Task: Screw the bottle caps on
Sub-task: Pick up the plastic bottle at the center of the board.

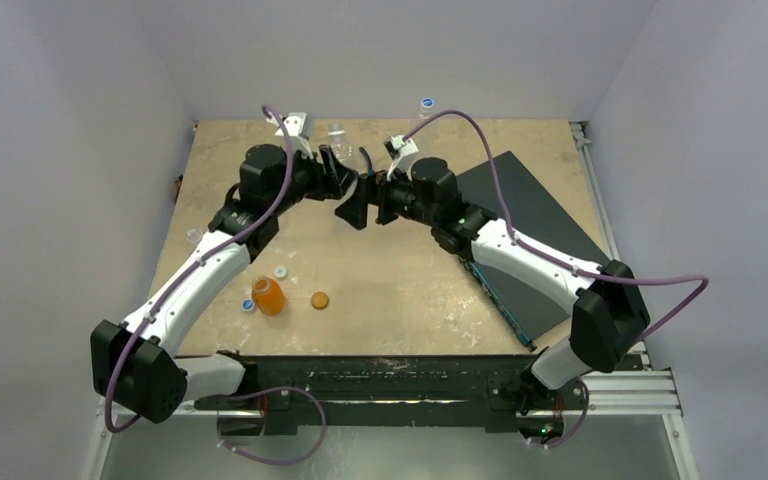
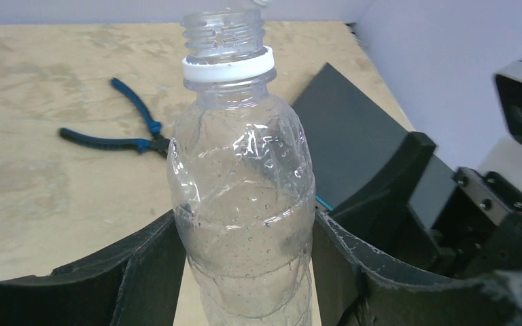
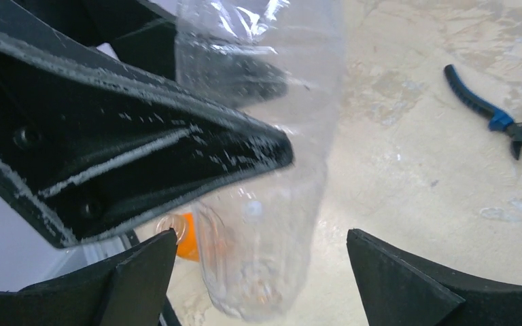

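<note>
My left gripper is shut on a clear bottle, both fingers pressed against its body. The bottle's threaded neck is bare above a white ring. My right gripper stands open, its fingers apart on either side of the same bottle's lower end, touching nothing. In the top view both grippers meet over the middle of the table's back half. A squat orange bottle stands at the front left, with an orange-brown cap, a blue cap and a whitish cap around it.
Blue-handled pliers lie on the table beyond the held bottle. A black mat covers the right side. Another clear bottle with a blue cap stands at the back edge.
</note>
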{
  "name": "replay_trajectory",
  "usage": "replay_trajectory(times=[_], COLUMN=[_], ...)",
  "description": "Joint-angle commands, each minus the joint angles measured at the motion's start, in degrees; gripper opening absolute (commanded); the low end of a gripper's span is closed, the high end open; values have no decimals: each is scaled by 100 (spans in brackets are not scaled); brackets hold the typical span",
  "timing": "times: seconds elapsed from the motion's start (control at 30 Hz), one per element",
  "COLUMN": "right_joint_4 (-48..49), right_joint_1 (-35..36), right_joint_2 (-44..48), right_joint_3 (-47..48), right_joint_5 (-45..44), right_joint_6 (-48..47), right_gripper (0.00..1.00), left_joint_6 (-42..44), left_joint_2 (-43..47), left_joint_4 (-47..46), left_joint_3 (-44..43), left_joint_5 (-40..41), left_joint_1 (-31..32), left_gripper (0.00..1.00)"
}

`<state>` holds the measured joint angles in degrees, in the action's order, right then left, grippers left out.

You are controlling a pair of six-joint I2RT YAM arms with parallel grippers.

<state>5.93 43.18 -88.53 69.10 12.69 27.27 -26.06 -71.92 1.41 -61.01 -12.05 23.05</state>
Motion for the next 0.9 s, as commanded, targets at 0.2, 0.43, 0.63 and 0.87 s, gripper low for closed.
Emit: replay_trajectory(times=[0.2,0.43,0.63,0.87], right_joint_4=[-537,-566,-559,-575], right_joint_1=[45,473,1014,1440], right_joint_2=[-17,-864,-1917,-3123], right_joint_3=[246,496,1271,2098], right_joint_5=[-972,-1019,-1203,-1389], right_joint_6=[-373,-635,-902,-1220], right_gripper=[93,82,75,71], left_joint_6=[1273,1466,1584,1592], left_joint_2=[615,870,1102,1189], left_joint_4=[1070,1525,1922,2157], left_joint_3=[-825,-1092,-1456,-1703], left_joint_5=[2559,2852,3098,3199], left_joint_1=[15,15,15,15], left_gripper=[38,38,37,37])
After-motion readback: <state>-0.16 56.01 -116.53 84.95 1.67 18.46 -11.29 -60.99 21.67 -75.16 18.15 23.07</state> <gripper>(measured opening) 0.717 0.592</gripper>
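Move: The left hand already grips the plastic bottle; the loose white cap lies some 27 cm below it, about 14 cm to its left and 2 cm back. From the right hand, that white cap is about 18 cm left, 2 cm ahead and 25 cm down. The orange bottle stands some 20 cm left and 7 cm back, the brown cap lies about 8 cm left and 5 cm back of the right hand. Left carries the plastic bottle 12 cm left, rising; right sinks about 15 cm, leftward, towards the white cap. ##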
